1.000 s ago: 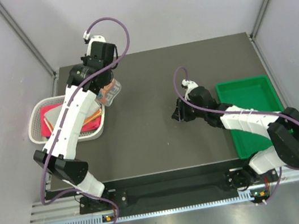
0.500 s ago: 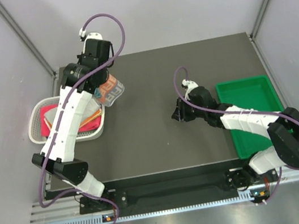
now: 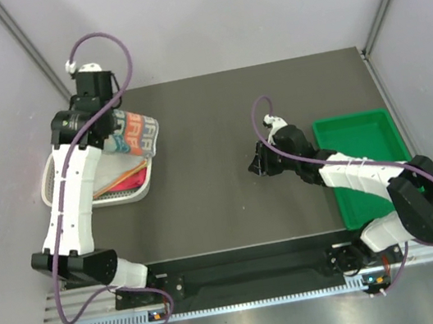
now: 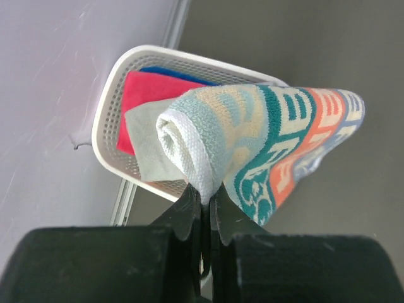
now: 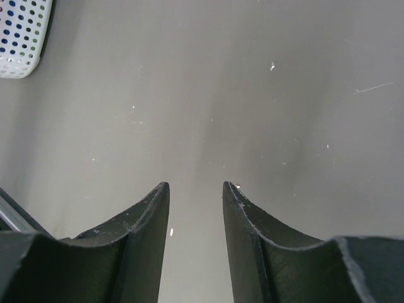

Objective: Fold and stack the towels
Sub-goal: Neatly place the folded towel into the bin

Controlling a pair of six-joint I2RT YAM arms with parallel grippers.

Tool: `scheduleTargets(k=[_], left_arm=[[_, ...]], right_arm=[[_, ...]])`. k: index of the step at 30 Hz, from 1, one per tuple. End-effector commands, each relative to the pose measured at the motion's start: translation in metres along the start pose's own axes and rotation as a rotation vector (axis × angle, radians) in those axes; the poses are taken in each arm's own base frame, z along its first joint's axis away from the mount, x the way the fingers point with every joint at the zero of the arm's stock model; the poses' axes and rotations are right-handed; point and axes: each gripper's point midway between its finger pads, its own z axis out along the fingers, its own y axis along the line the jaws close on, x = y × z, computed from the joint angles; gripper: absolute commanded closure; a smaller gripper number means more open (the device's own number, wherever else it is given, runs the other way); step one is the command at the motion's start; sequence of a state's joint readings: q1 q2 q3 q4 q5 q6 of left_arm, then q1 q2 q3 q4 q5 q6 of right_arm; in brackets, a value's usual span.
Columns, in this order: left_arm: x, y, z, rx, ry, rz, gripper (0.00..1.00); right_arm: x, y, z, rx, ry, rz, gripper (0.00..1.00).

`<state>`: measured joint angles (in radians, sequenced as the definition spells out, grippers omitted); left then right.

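Observation:
My left gripper (image 4: 205, 197) is shut on the white edge of a letter-print towel (image 4: 278, 142), white with teal and orange letters. That towel (image 3: 139, 133) hangs in the air over the basket's right rim. Below it lie a pink-red towel (image 4: 148, 95), a grey towel (image 4: 144, 145) and a strip of a blue towel (image 4: 170, 72), all inside the white mesh basket (image 4: 107, 113). In the top view the left gripper (image 3: 117, 137) is high at the table's back left. My right gripper (image 5: 196, 186) is open over bare table, nothing between its fingers. It sits mid-table (image 3: 257, 163), far from the towels.
The white mesh basket (image 3: 51, 177) stands at the table's left edge, next to the enclosure wall. A green plastic tray (image 3: 362, 137) lies at the right edge, beside my right arm. A corner of the basket (image 5: 19, 38) shows at the top left of the right wrist view.
My left arm has swung left, carrying the letter-print towel with it; the towel has spread out from a bunched clump. The right arm has not moved.

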<state>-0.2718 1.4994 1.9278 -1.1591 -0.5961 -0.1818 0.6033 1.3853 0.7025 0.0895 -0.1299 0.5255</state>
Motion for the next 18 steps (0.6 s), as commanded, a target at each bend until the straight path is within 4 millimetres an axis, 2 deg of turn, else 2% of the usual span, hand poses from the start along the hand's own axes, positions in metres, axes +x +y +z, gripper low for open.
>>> scheduleTargets(k=[1,3,5,6,7,8,9,11,18], left_arm=[[0.009,0.022,0.009,-0.005,-0.001,-0.086,1.00],[0.015,0.037,0.024,-0.043,0.009,-0.139,1.00],[0.032,0.042,0.041,-0.069,0.048,-0.164,1.00],[0.034,0.054,0.051,-0.101,0.046,-0.202,1.00],[0.038,0.051,0.057,-0.083,0.061,-0.216,1.00],[0.051,0.062,0.068,-0.119,0.094,-0.244,1.00],[0.054,0.072,0.074,-0.150,0.095,-0.269,1.00],[0.063,0.081,0.087,-0.166,0.112,-0.324,1.00],[0.074,0.101,0.117,-0.248,0.102,-0.433,1.00]], right_arm=[[-0.034,0.014,-0.003,-0.051,-0.102,-0.006,0.61],[-0.030,0.014,0.001,-0.055,-0.092,-0.006,0.61],[-0.027,0.011,0.005,-0.049,-0.081,-0.006,0.61],[-0.025,0.010,0.006,-0.050,-0.074,-0.009,0.60],[-0.026,0.010,0.008,-0.053,-0.075,-0.009,0.61],[-0.022,0.009,0.011,-0.052,-0.064,-0.008,0.60],[-0.019,0.009,0.013,-0.057,-0.054,-0.007,0.61],[-0.013,0.008,0.017,-0.066,-0.036,-0.003,0.61],[-0.002,0.004,0.024,-0.067,-0.008,0.005,0.61]])
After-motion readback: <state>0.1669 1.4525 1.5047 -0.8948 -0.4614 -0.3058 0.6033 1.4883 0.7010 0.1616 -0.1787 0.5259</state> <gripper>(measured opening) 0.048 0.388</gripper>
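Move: The white bin's middle lies some 7 cm to the left of my left hand, about 1 cm back and roughly 29 cm below; the towel stack inside is some 5 cm left, 2 cm back and 28 cm down. The folded towel I already hold hangs with its middle about 5 cm to my right, 4 cm back and 10 cm below. From my right hand the bin is around 46 cm left, 4 cm farther out and 5 cm lower. Still pinching the folded towel by its left end, I swing my left hand about 13 cm left across the bin and lower it some 11 cm, the sinking easing off at the end. The wrist turns roughly 25 degrees counter-clockwise on the way, its left side dipping slightly. My empty right hand sinks 2 to 3 cm over the bare table, fingers staying apart. ##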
